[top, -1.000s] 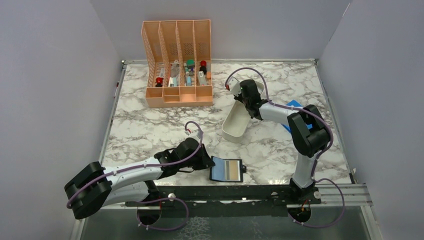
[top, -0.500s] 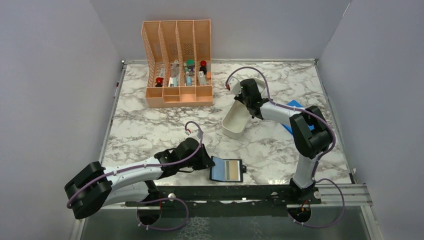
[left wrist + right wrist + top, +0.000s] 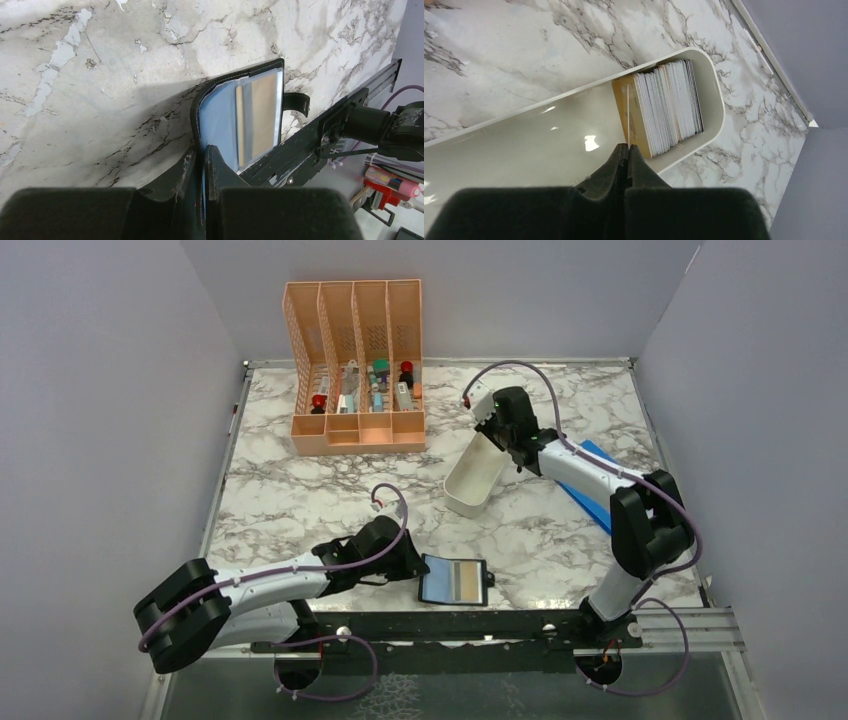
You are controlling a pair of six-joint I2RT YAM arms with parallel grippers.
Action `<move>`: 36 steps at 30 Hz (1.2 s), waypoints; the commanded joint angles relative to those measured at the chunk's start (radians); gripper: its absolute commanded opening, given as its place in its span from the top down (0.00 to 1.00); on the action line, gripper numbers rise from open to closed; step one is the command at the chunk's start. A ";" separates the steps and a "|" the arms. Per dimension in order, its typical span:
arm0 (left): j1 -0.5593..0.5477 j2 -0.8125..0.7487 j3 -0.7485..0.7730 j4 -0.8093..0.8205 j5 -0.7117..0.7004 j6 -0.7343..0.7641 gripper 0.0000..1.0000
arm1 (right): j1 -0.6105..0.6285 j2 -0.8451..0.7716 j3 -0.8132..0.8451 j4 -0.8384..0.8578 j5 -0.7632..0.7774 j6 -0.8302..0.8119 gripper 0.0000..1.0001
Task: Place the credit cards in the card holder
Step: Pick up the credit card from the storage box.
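Note:
The black card holder [image 3: 455, 580] lies open near the table's front edge, with a blue and a tan card showing in its slots [image 3: 250, 117]. My left gripper [image 3: 418, 565] is shut on its left edge [image 3: 204, 150]. A stack of credit cards [image 3: 669, 105] stands on edge at the far end of the white tray [image 3: 524, 135]. My right gripper [image 3: 627, 146] is shut on one thin credit card [image 3: 628, 115], seen edge-on just in front of the tan face of the stack. From above, the right gripper [image 3: 497, 432] covers the tray's far end [image 3: 470, 485].
A peach slotted organizer [image 3: 355, 370] with small items stands at the back left. A large flat blue rectangle [image 3: 592, 483] lies right of the tray, partly under the right arm. A black rail [image 3: 320, 145] runs along the table's front edge beside the card holder.
The right gripper has shut on a card in the tray, and the right arm's elbow has swung to the right. The left arm and card holder have not moved.

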 commanded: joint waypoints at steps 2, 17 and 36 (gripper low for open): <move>0.000 0.015 0.019 0.016 -0.015 0.001 0.89 | -0.004 -0.079 0.030 -0.102 -0.075 0.100 0.99; -0.001 -0.002 -0.034 0.109 -0.055 -0.085 0.95 | -0.004 -0.254 0.091 -0.339 -0.089 0.590 0.99; 0.001 -0.052 -0.098 0.243 -0.088 -0.197 0.94 | -0.004 -0.773 -0.411 -0.308 -0.719 1.055 0.99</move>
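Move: The credit card already pinched in the right hand is bound for the card holder, some 35 cm back, 13 cm left and 10 cm below that hand. The card stack lies about 5 cm ahead, 3 cm right and 7 cm below, while the storage box's middle is roughly 6 cm back, 5 cm left and 9 cm down. From the left hand, which pinches its left edge, the holder's middle is about 7 cm right, 3 cm back and 2 cm below. The card, still pinched, is drawn up and back by the right hand, then carried fast back over the storage box towards the holder, some 20 cm back in all; it climbs about 9 cm before sinking a little. The wrist rolls and tips roughly 60 degrees, left side rising, swinging the fingers leftward. The left hand keeps its pinch on the holder's edge, turning slightly. ##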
